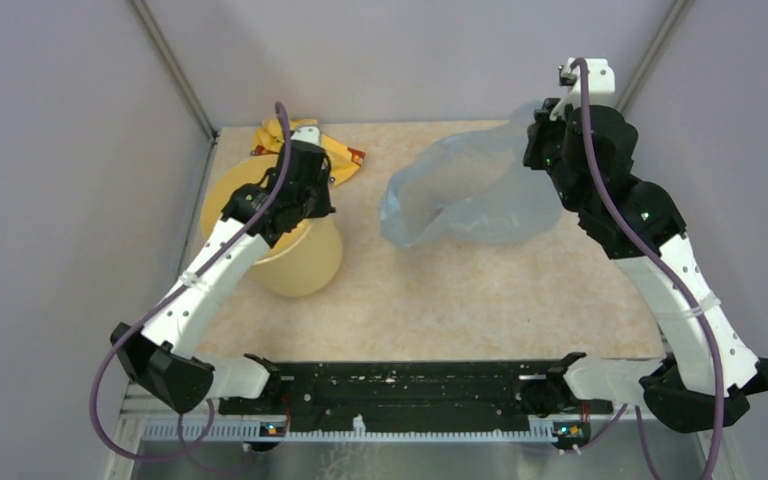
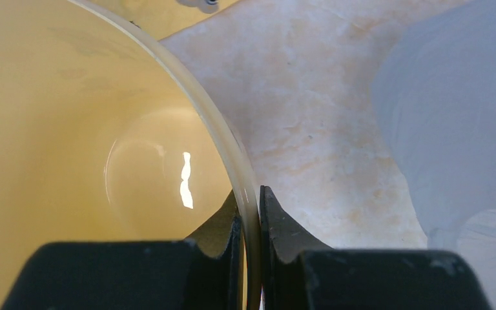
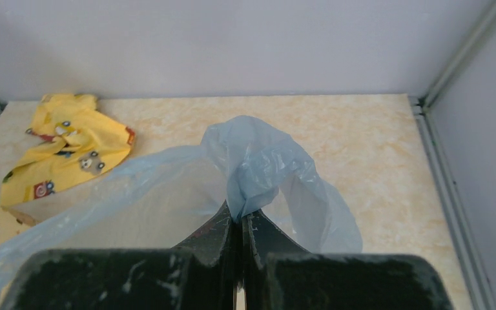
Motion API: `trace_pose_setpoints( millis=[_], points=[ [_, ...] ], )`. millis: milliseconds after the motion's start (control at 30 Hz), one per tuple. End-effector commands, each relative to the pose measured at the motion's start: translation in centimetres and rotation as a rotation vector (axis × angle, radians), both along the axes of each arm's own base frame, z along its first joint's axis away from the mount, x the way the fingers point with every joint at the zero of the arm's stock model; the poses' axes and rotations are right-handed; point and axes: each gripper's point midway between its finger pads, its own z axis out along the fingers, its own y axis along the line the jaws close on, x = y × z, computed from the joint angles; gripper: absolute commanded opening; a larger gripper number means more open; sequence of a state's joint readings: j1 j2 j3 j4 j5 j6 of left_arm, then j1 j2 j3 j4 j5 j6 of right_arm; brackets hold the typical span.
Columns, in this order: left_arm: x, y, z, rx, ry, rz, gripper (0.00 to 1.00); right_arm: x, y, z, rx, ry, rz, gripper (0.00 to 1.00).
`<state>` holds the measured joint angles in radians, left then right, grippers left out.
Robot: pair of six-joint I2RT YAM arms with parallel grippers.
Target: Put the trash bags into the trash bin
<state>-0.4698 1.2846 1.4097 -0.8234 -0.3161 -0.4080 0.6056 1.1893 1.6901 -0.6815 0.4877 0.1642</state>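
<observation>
The pale yellow trash bin (image 1: pixel 295 262) stands at the left of the table, tilted under my left arm. My left gripper (image 2: pixel 250 200) is shut on the bin's rim (image 2: pixel 229 145), one finger inside the wall and one outside; the bin's inside (image 2: pixel 71 129) looks empty. The thin pale blue trash bag (image 1: pixel 465 190) hangs open at the right of the table. My right gripper (image 3: pixel 237 216) is shut on a bunched edge of the bag (image 3: pixel 258 168), holding it up near the back right corner. A fold of the bag (image 2: pixel 458 116) shows in the left wrist view.
A yellow printed cloth (image 1: pixel 335 155) lies at the back behind the bin, also in the right wrist view (image 3: pixel 64 148). Grey walls with metal corner posts (image 1: pixel 175 65) close in the marbled table (image 1: pixel 480 290) on three sides.
</observation>
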Motion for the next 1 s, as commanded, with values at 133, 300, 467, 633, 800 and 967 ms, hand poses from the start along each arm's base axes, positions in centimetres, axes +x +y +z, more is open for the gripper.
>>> trace_pose_setpoints(
  millis=[133, 300, 467, 633, 800, 967],
  points=[
    [0.2, -8.7, 2.3, -0.007, -0.074, -0.146, 0.0, -1.2, -6.6, 3.2, -0.049, -0.054, -0.315, 0.0],
    [-0.5, -13.8, 1.7, 0.005, -0.076, -0.258, 0.0, -1.3, -8.7, 4.2, -0.082, -0.067, -0.429, 0.0],
    [-1.2, -17.9, 1.1, 0.018, -0.073, -0.35, 0.0, -1.0, -11.3, 5.9, -0.053, -0.098, -0.512, 0.0],
    [-2.2, -21.4, 0.0, 0.029, -0.061, -0.443, 0.0, -1.5, -12.5, 7.9, -0.038, -0.137, -0.562, 0.0],
    [-2.9, -23.2, -1.1, 0.037, -0.046, -0.508, 0.02, -2.4, -13.0, 9.4, -0.014, -0.174, -0.559, 0.0],
    [-3.0, -23.7, -1.2, 0.036, -0.054, -0.536, 0.16, -3.0, -12.8, 10.6, 0.009, -0.202, -0.523, 0.0]
  ],
)
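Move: The left hand already grips the right side of the trash bin's rim; the bin's middle is about 13 cm to its left, level with it front to back, and 12 cm below. The blue trash bag hangs from the right hand, its middle some 28 cm to the left hand's right, 3 cm ahead and slightly higher. The yellow bag lies about 17 cm ahead, 9 cm left and 25 cm below the left hand. From the right hand, the bin is roughly 50 cm left, level front to back, 30 cm down. Keeping the rim pinched, the left hand sweeps the trash bin about 22 cm to the right towards the middle of the table, drifting a little back and down, turning some 30 degrees clockwise and slowing to a near stop. The right hand keeps its shut grip on the blue bag and gives way to the right by about 12 cm, turning clockwise too, then mostly rises, ending some 8 cm higher. ##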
